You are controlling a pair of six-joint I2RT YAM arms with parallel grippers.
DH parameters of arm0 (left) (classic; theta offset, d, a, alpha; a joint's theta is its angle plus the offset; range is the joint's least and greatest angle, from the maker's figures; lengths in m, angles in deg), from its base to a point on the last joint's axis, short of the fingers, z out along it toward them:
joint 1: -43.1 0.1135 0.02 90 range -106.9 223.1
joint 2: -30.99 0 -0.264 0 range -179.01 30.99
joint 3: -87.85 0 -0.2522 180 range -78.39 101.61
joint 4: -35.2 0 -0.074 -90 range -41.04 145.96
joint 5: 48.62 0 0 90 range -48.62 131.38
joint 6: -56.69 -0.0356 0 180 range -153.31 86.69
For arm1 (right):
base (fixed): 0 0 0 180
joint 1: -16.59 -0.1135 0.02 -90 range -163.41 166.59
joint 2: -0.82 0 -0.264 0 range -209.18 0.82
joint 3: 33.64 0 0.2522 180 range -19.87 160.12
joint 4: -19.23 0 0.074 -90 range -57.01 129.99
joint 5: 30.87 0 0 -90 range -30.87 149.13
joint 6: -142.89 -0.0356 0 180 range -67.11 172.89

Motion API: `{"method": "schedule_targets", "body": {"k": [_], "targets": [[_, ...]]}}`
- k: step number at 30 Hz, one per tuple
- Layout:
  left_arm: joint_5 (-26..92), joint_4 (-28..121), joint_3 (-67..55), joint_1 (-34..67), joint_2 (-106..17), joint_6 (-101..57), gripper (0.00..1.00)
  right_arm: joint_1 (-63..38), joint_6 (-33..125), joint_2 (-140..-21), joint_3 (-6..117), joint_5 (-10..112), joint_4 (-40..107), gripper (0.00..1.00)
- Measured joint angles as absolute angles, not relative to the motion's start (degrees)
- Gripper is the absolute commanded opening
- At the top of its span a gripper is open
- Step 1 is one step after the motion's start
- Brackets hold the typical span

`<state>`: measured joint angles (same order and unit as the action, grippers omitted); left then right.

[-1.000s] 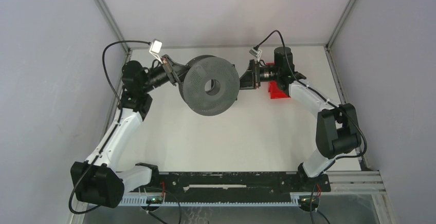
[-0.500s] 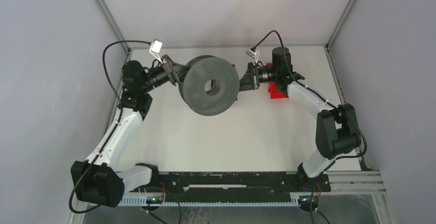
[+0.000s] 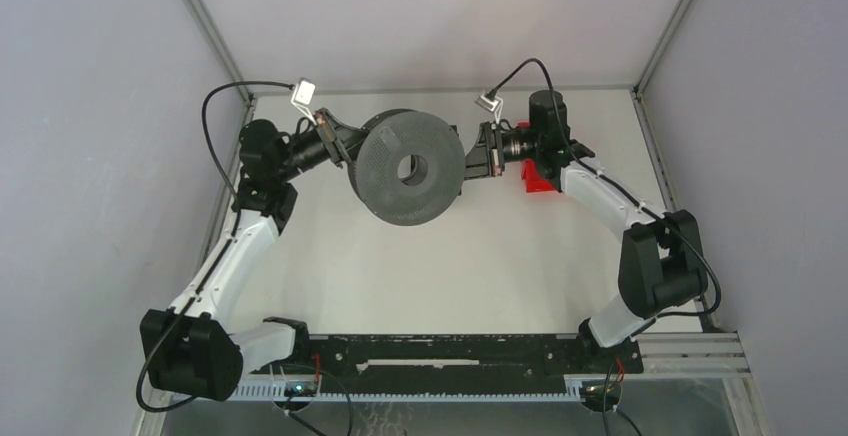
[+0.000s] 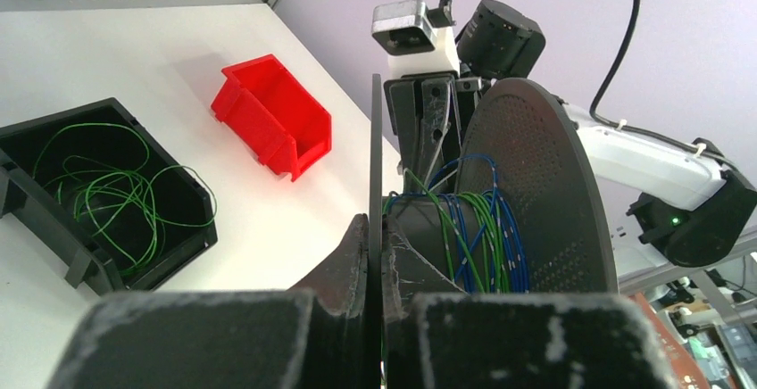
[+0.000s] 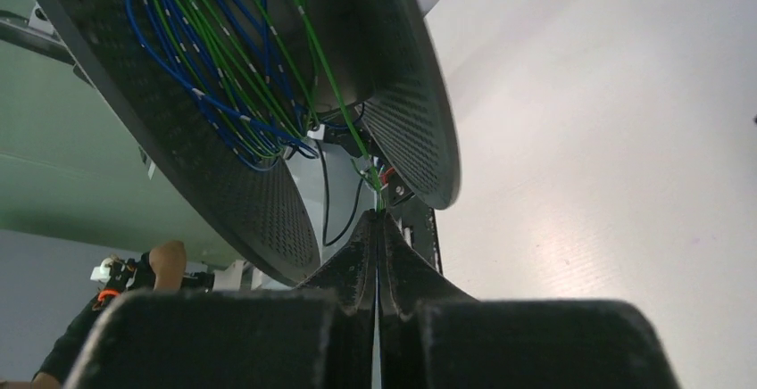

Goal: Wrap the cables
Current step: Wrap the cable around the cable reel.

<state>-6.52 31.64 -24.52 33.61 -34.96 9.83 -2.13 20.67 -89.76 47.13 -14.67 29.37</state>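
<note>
A dark grey perforated spool (image 3: 410,166) hangs in the air between both arms. My left gripper (image 4: 375,228) is shut on the thin edge of one spool flange (image 4: 376,139). Green and blue cables (image 4: 482,237) are wound round the hub. My right gripper (image 5: 378,217) is shut on a single green cable (image 5: 344,117) that runs from its fingertips up to the windings (image 5: 223,68). From above, the left gripper (image 3: 345,148) and right gripper (image 3: 478,156) flank the spool. More loose green cables (image 4: 107,188) lie coiled in a black bin.
The black bin (image 4: 178,255) sits on the white table under the spool. A red bin (image 4: 272,126) stands behind the right gripper, also seen as the red bin (image 3: 538,178) from above. Grey walls close in the table on three sides.
The right gripper's jaws have closed, and the gripper has edged slightly left toward the spool. The left arm and the spool stay where they were.
</note>
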Motion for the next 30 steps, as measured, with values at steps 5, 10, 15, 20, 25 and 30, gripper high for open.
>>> {"method": "schedule_targets", "body": {"k": [5, 10, 15, 20, 25, 30], "targets": [[-6.87, 29.58, -25.18, 33.67, -35.48, 12.23, 0.00, -4.47, 20.05, -89.76, 47.13, -14.65, 28.26, 0.00], [-7.09, 27.81, -25.20, 33.67, -35.48, 13.63, 0.00, -5.67, 17.74, -90.59, 47.13, -14.70, 24.35, 0.06], [-7.31, 26.91, -25.22, 33.67, -35.48, 14.64, 0.00, -6.26, 16.60, -91.86, 47.13, -13.84, 23.49, 0.21], [-7.24, 26.32, -26.55, 33.89, -35.48, 14.98, 0.01, -5.54, 16.64, -91.88, 47.08, -11.81, 23.95, 0.30], [-6.72, 25.93, -27.34, 34.00, -35.77, 15.97, 0.00, -3.99, 16.56, -91.51, 46.19, -10.50, 23.87, 0.34], [-6.17, 25.17, -27.95, 34.18, -36.10, 17.83, 0.00, -3.27, 17.06, -90.40, 46.12, -9.73, 24.74, 0.41]]}}
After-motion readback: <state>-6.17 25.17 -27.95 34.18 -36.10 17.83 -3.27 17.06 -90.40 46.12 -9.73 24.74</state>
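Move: The cable reel's middle is about 11 cm to the right hand's left, level with it fore and aft and some 5 cm higher; the green cable's tail is already pinched in this hand's fingertips. Below it by roughly 25 cm, and some 18 cm farther out, stand the black bin, about 8 cm to its left, and the red bin, about 20 cm to its right. From the left hand, shut on the lower flange, the reel's middle lies about 8 cm right, 5 cm back and 4 cm up. The green cable's tail, still pinched, is carried by the right hand about 2.5 cm left towards the reel and a little back, then let go as the fingers part to over a third of their range. While they open, the hand reverses, going some 2 cm forward and 1.5 cm right, away from the reel. The left hand keeps its grip on the flange, tilting it only a few degrees. ##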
